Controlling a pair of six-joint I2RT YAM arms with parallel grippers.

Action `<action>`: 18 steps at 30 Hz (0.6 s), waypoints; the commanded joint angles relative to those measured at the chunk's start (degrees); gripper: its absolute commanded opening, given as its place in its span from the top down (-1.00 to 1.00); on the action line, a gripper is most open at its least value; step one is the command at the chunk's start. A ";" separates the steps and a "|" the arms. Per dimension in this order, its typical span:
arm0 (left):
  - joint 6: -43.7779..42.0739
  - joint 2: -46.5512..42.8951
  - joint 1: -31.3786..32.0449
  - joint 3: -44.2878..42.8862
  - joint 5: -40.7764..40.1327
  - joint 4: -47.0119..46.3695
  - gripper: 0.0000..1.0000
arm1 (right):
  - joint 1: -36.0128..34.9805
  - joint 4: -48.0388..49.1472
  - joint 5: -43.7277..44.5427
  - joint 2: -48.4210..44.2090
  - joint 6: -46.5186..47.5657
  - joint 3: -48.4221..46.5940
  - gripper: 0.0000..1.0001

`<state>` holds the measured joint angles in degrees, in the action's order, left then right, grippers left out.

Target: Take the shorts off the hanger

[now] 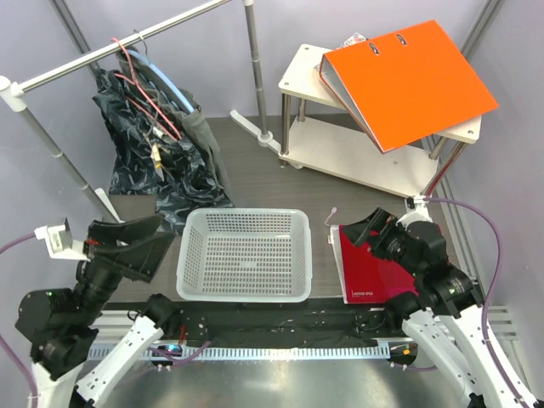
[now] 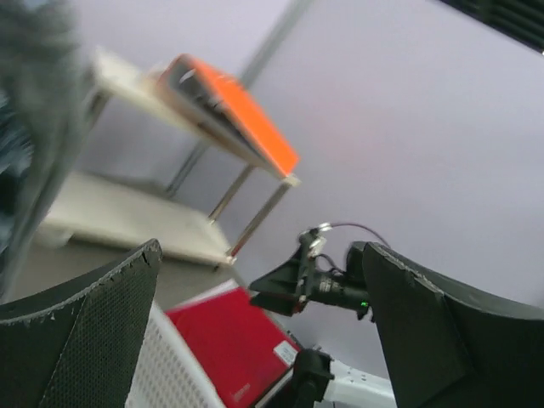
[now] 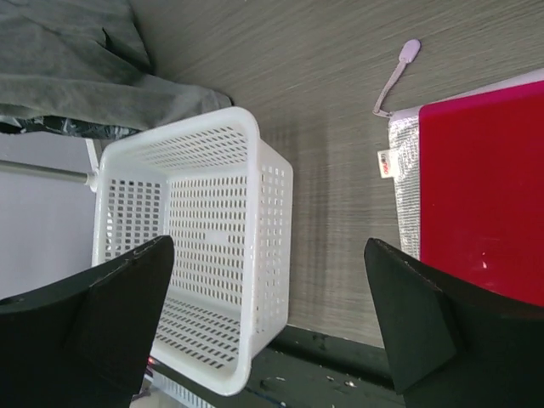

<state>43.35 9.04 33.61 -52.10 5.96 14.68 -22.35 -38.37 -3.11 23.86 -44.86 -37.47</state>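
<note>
The shorts [image 1: 149,144], dark patterned cloth with a grey part, hang from the hanger [image 1: 161,81] on a metal rail [image 1: 110,53] at the back left; their lower end rests on the table. Red and light-blue hanger wires cross above them. My left gripper [image 1: 166,231] is open near the basket's left side, raised in front of the shorts. In the left wrist view the gripper [image 2: 262,255] holds nothing and the shorts [image 2: 30,127] are a blur at the left edge. My right gripper [image 1: 361,231] is open over the red folder. In its own view the gripper [image 3: 269,246] is empty, with the shorts [image 3: 76,81] at the top left.
A white perforated basket [image 1: 244,253] stands between the arms, and its wall [image 3: 272,221] shows in the right wrist view. A red folder [image 1: 374,268] lies at the right. An orange binder [image 1: 408,81] lies on a two-level shelf [image 1: 357,157] at the back right.
</note>
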 commanded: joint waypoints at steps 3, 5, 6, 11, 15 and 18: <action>1.29 3.37 -0.29 -10.66 -17.10 38.41 -1.00 | 0.20 4.25 -8.10 0.22 6.27 -3.13 -0.99; 2.52 -2.42 -0.29 -8.82 -18.26 36.40 -1.00 | 0.11 9.35 -12.16 3.02 6.63 -3.04 -0.99; 2.70 -4.36 -0.21 -6.90 -18.26 35.08 -1.00 | 0.11 11.19 -14.44 4.78 6.54 -3.30 -0.99; 6.30 -10.36 1.72 -6.35 -20.90 36.99 -1.00 | -0.41 13.23 -17.27 14.54 8.56 -9.63 -0.99; 6.22 -9.22 3.48 -7.49 -20.63 40.25 -1.00 | -6.72 16.92 -15.09 21.22 9.17 -15.51 -1.00; 5.96 -7.04 3.66 -8.55 -20.98 43.41 -1.00 | -19.28 16.23 -4.57 29.29 11.54 -22.27 -0.99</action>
<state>49.06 0.60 36.86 -59.16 -13.56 53.21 -30.55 -27.11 -15.40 47.03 -37.39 -51.42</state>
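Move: The shorts hang on the hanger about 26 cm ahead of my left hand, some 7 cm to its left, their middle about 18 cm below it; the white basket is about 12 cm ahead, 8 cm right and 41 cm down. From my right hand the shorts are roughly 44 cm left, 16 cm ahead and 6 cm higher. The basket's middle lies 30 cm to its left and 2 cm ahead, the red folder 5 cm to its right and level with it, both well below. I drop my empty left hand about 10 cm and carry it some 7 cm left, tipping its upward-pointing fingers down about 25 degrees and swinging them a little counter-clockwise towards the shorts. Meanwhile I take my open right hand about 9 cm left and 6 cm up, easing slightly forward, from beside the red folder towards the basket's far right corner and the shorts, turning it some 20 degrees counter-clockwise. ##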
